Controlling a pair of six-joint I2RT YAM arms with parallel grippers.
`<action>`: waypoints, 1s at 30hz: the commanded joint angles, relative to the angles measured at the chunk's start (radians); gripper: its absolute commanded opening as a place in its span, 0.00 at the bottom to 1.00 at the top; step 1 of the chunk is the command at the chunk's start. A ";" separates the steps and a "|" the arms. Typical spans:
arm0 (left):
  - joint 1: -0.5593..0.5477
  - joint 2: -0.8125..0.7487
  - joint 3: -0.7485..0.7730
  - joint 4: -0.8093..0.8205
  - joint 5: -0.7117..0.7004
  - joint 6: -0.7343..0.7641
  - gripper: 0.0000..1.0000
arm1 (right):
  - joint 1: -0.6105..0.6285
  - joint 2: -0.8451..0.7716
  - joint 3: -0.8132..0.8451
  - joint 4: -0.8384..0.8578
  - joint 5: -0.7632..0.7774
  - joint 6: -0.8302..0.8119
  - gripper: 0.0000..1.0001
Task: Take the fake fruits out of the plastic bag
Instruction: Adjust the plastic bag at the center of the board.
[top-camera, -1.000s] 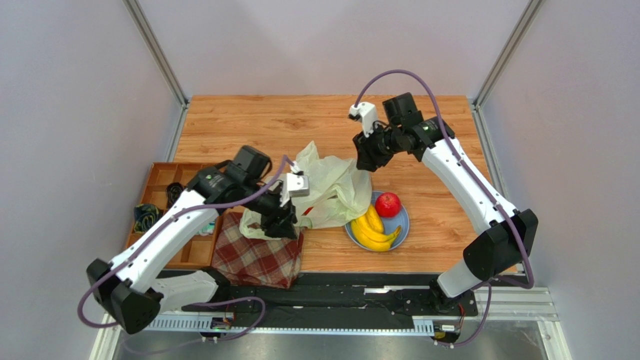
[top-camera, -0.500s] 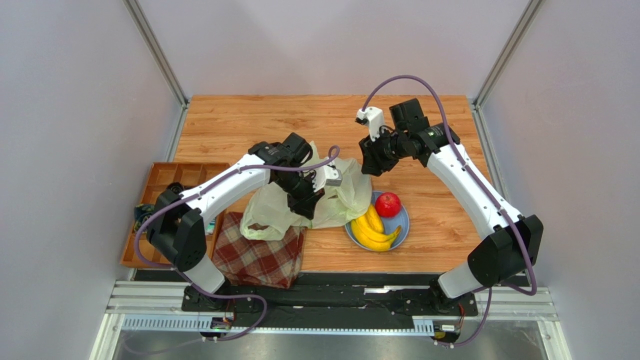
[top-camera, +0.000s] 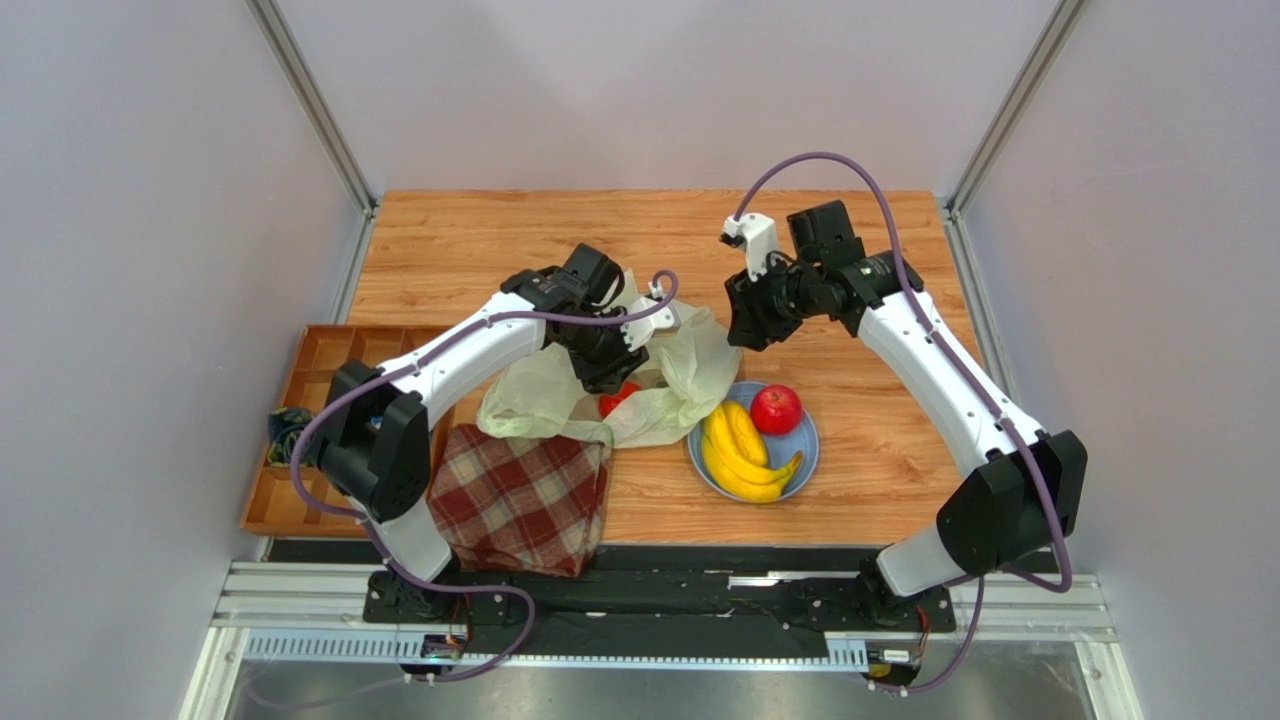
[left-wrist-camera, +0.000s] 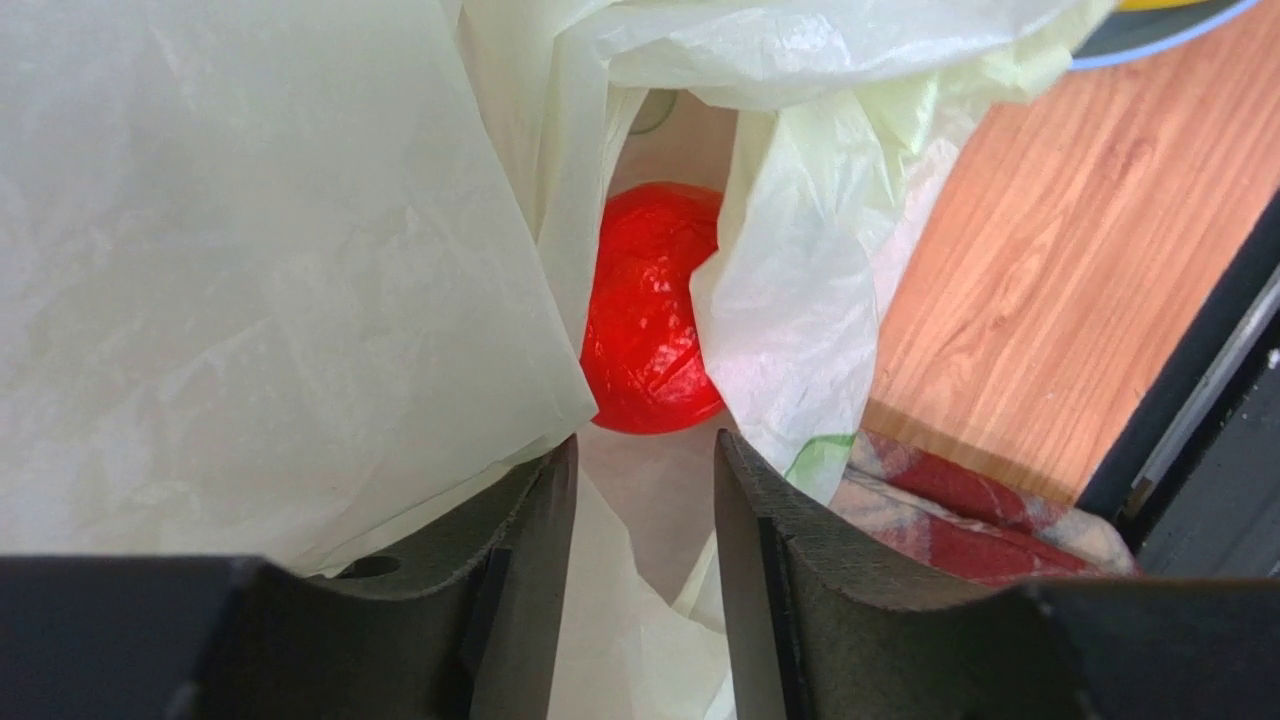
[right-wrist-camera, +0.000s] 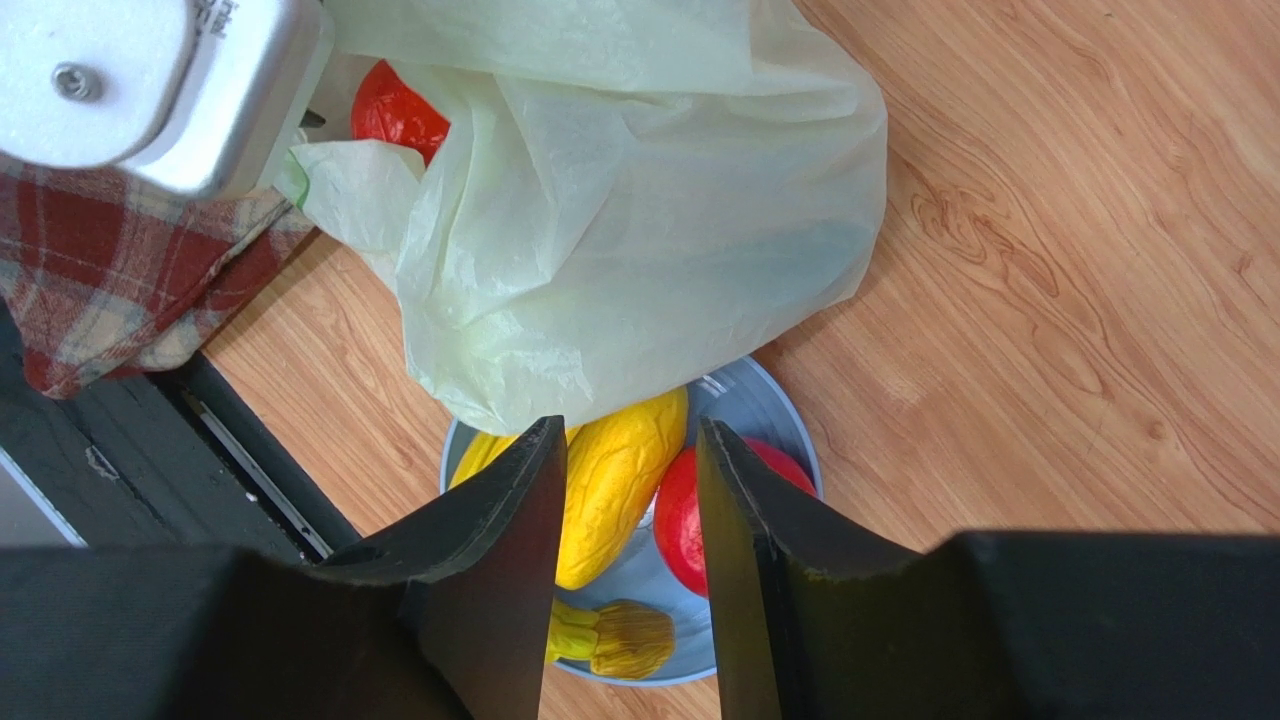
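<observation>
The pale plastic bag (top-camera: 669, 368) lies crumpled at mid-table, its mouth facing the near edge. A red fake fruit (top-camera: 613, 402) shows in that mouth, half wrapped in film (left-wrist-camera: 649, 308). My left gripper (top-camera: 619, 365) hangs over the bag, open, its tips (left-wrist-camera: 646, 447) just short of the red fruit and nothing between them. A yellow banana bunch (top-camera: 736, 450) and a second red fruit (top-camera: 775, 408) lie on the blue plate (top-camera: 807, 444). My right gripper (top-camera: 747, 327) is open and empty, high over the bag's far right edge and looking down on the plate (right-wrist-camera: 628, 435).
A red plaid cloth (top-camera: 519, 503) lies at the near edge, touching the bag. A wooden compartment tray (top-camera: 323, 405) sits at the left edge of the table. The bag (right-wrist-camera: 631, 210) overlaps the plate's rim (right-wrist-camera: 774, 405).
My left arm swung from the cloth side down over the bag, its jaws closing and reopening. The bag shifted and the red fruit now shows in its mouth. The right gripper drifted slightly right.
</observation>
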 joint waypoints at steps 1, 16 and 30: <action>0.008 0.052 0.051 0.009 0.045 -0.023 0.49 | -0.008 -0.029 -0.008 0.048 0.006 0.023 0.41; 0.026 0.161 0.068 0.075 0.094 -0.147 0.62 | -0.014 -0.041 -0.060 0.051 0.019 0.038 0.42; 0.167 0.194 0.081 0.086 0.288 -0.341 0.69 | 0.203 -0.055 0.024 -0.063 -0.136 -0.185 0.40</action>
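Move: The left hand has its fingers at the bag's mouth. The red fruit inside lies about 1 cm ahead of that hand, 3 cm to its right and some 6 cm below; the plaid cloth is roughly 11 cm back and 12 cm left, and the blue plate 4 cm back and 20 cm right. From the high right hand, the bag's right part is about 2 cm ahead, 6 cm left and 17 cm down, with the plate 7 cm back and 2 cm right. Still against the bag's loose flap with its far finger, the left hand sinks about 3 cm into the mouth by the red fruit, then works forward some 4 cm in all, spreading its fingers, turning counter-clockwise and tilting the tips back. The empty right hand dips about 2 cm, then rises and swings some 3 cm left and back over the bag, its fingers unchanged. ##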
